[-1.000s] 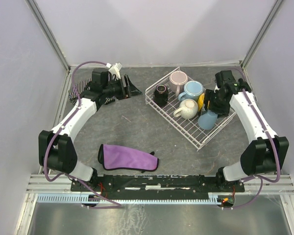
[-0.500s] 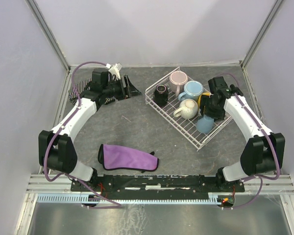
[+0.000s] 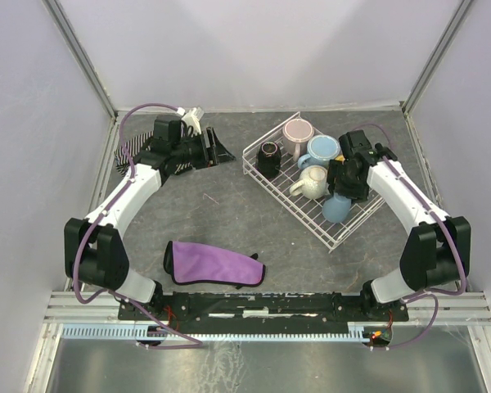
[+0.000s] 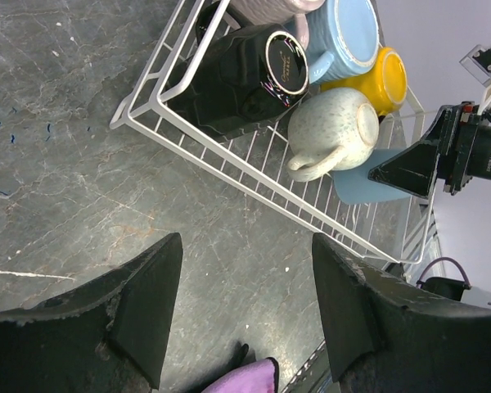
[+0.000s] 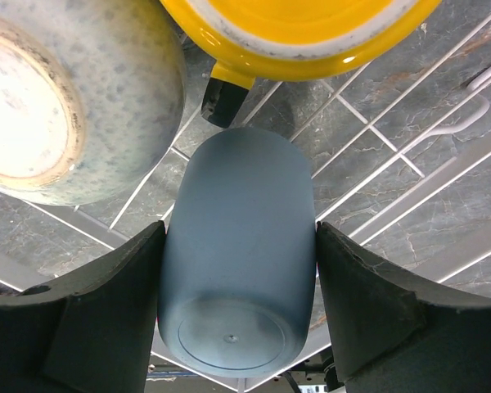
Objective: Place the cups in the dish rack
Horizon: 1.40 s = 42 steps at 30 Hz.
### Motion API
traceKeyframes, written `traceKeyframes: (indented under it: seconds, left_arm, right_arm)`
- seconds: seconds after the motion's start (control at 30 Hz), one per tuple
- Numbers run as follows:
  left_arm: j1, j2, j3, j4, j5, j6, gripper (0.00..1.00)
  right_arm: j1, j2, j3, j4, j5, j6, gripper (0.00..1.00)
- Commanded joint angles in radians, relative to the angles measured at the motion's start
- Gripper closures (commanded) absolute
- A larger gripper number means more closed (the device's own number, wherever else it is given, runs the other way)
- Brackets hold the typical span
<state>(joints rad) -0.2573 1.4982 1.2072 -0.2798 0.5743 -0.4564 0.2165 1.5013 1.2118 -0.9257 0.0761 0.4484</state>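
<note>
The white wire dish rack (image 3: 309, 219) stands at the back right. In it are a black cup (image 3: 269, 155), a pale pink cup (image 3: 297, 131), a light blue cup (image 3: 321, 150), a cream mug (image 3: 313, 182) and a yellow cup (image 5: 295, 33), largely hidden from above by my right arm. My right gripper (image 3: 341, 193) is shut on the dusty-blue handleless cup (image 5: 237, 246), base toward the wrist camera, over the rack's wires beside the cream mug (image 5: 74, 106). My left gripper (image 4: 245, 239) hangs open and empty over bare table, left of the rack (image 4: 229, 160).
A purple cloth (image 3: 213, 264) lies at the front centre of the grey table. A striped cloth (image 3: 129, 154) sits at the back left under my left arm. Enclosure walls and metal posts close in the sides and back.
My right gripper has carried the dusty-blue cup leftward, further in over the rack and closer to the cream mug. The left arm has stayed put.
</note>
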Motion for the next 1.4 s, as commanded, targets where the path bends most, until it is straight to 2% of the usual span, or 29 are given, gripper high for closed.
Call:
traceKeyframes:
  seconds: [0.0, 0.03, 0.13, 0.27, 0.4, 0.5, 0.63, 0.87, 1.07, 1.27, 1.37]
  left_arm:
    - [0.001, -0.048, 0.028, 0.001, -0.011, 0.042, 0.29]
    - [0.001, -0.047, 0.028, -0.001, -0.011, 0.042, 0.29]
    - [0.001, -0.047, 0.028, -0.001, -0.011, 0.042, 0.29]
    - [0.001, -0.048, 0.026, -0.001, -0.011, 0.042, 0.29]
    - [0.000, -0.048, 0.020, -0.001, -0.013, 0.044, 0.29]
    - [0.001, -0.049, 0.016, 0.000, -0.014, 0.043, 0.29]
    - [0.001, -0.052, 0.015, 0.002, -0.015, 0.041, 0.28]
    - [0.001, -0.061, 0.015, 0.000, -0.033, 0.044, 0.28]
    - [0.010, -0.101, -0.001, 0.012, -0.168, 0.041, 0.24]
    - [0.013, -0.146, -0.026, 0.076, -0.357, 0.029, 0.00]
    - [0.013, -0.179, -0.027, 0.102, -0.422, 0.073, 0.01]
  right_arm:
    - [0.008, -0.011, -0.004, 0.040, 0.039, 0.010, 0.64]
    - [0.009, -0.012, -0.005, 0.040, 0.040, 0.009, 0.58]
    - [0.008, -0.021, -0.010, 0.044, 0.043, 0.009, 0.48]
    - [0.010, -0.033, -0.007, 0.041, 0.044, 0.006, 0.38]
    - [0.010, -0.047, 0.007, 0.039, 0.035, 0.005, 0.24]
    - [0.010, -0.047, 0.024, 0.030, 0.030, 0.005, 0.18]
    - [0.011, -0.049, 0.045, 0.014, 0.030, -0.004, 0.00]
    - [0.010, -0.088, 0.079, -0.014, 0.055, -0.010, 0.00]
    - [-0.009, -0.142, 0.247, -0.114, 0.114, -0.046, 0.00]
    - [-0.237, -0.159, 0.343, -0.071, 0.036, -0.075, 0.00]
    - [-0.317, -0.154, 0.366, -0.040, 0.023, -0.106, 0.00]
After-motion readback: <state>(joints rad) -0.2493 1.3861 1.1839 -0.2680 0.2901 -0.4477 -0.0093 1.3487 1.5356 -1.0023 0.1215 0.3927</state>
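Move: Between the right fingers, already down in the dish rack, sits the blue cup, its middle about 2 cm back, 1 cm left and 2 cm below the hand point. From that hand the yellow mug stands some 7 cm ahead and 1 cm right; the white mug about 4 cm ahead and 7 cm left; the light blue mug roughly 12 cm ahead and 5 cm left. For the left hand, the blue cup is some 30 cm right, 10 cm back and 12 cm lower. Holding still over the rack at first, the right hand then spreads its fingers wide, lets go of the blue cup and lifts away about 15 cm, swinging some 8 cm right and a little forward as the fingers tip up and outward. Late on, the empty left hand opens fully and draws left, slightly forward and up, away from the rack, turning counter-clockwise. ##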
